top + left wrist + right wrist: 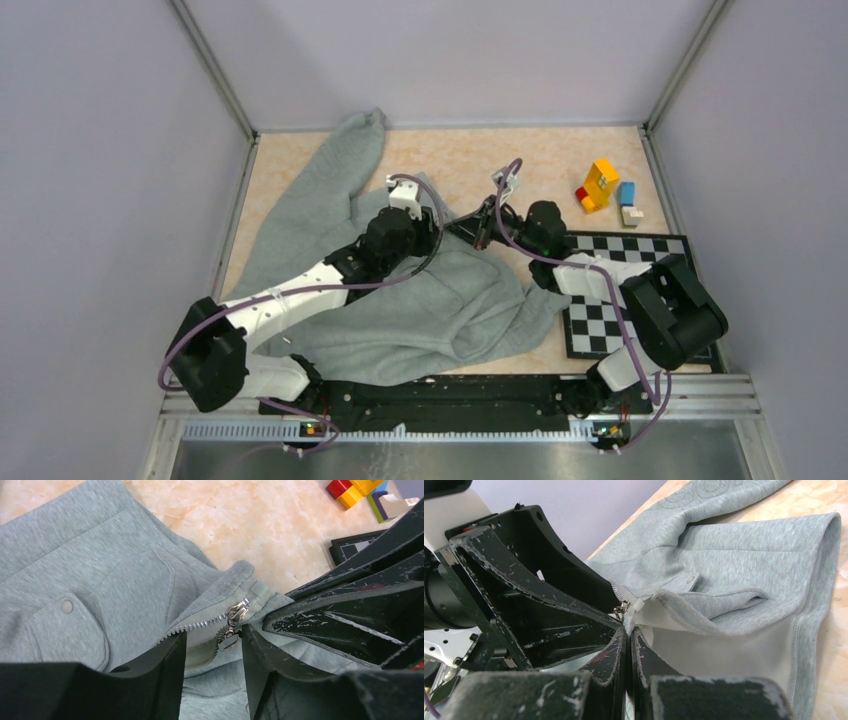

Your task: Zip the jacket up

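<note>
The light grey jacket lies rumpled across the left and middle of the table, its front partly unzipped. In the left wrist view, the metal zipper slider sits at the hem end of the jacket, with its pull tab hanging down. My left gripper is open around that tab, which is close to the right finger. My right gripper is shut on the jacket edge right beside the slider. From above, the left gripper and right gripper meet tip to tip.
A black and white chessboard lies at the right, under the right arm. Behind it stand red, yellow and orange toy blocks and a blue and white block. Grey walls enclose the table on three sides.
</note>
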Robot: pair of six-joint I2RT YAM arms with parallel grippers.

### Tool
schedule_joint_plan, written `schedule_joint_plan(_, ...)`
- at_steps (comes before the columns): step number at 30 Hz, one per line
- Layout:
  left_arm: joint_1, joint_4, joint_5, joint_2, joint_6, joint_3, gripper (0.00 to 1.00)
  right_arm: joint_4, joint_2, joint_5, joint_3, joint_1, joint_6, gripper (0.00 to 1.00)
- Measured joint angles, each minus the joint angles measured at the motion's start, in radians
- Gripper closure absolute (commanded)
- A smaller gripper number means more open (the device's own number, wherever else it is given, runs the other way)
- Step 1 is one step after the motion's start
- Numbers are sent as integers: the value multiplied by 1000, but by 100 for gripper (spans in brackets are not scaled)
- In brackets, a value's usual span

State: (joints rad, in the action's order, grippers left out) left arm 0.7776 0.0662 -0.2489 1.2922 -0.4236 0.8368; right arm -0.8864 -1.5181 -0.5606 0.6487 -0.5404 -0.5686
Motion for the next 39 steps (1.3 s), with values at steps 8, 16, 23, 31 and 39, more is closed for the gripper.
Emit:
schedule_joint_plan(8,5,2,-35,50,12,23,59,29,0,31,2,-8,11,100)
schedule_joint_plan(16,14,-25,-65,51,37,45,67,45,0,60,13,-24,32,100)
schedule_joint_plan(23,16,-46,-107,52,61,51,71,76,1,76,26,-29,53,100)
schedule_joint_plan(31,16,-53,-112,52,79,51,86,90,6,81,27,-36,64,100)
schedule_joint_plan(39,16,-58,-72,51,106,51,100,124,18,92,27,-40,88,100)
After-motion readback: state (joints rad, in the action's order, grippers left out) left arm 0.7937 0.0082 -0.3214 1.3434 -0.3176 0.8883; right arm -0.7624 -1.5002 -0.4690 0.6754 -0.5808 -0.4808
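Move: The left hand has its fingers about half open around the zipper pull, which hangs roughly 1 cm ahead, 1 cm to its right and 1 cm below the hand point. The zip's end, pinched in the right fingers, is about 1 cm ahead and 4 cm to its right, level with it; the jacket's far corner lies some 10 cm ahead, 1 cm to its left and 12 cm below. From the right hand the pull is about 1 cm ahead and 3 cm to its left, level with it. The left hand eases about 1 cm forward and 1 cm down onto the zipper pull, rolling its left side up by some 10 degrees, and closes its half-open fingers on the pull until they are nearly shut. Beside it the right hand keeps its closed fingers on the cloth at the zip's end and sinks about 1 cm with it, steadying the slider. ##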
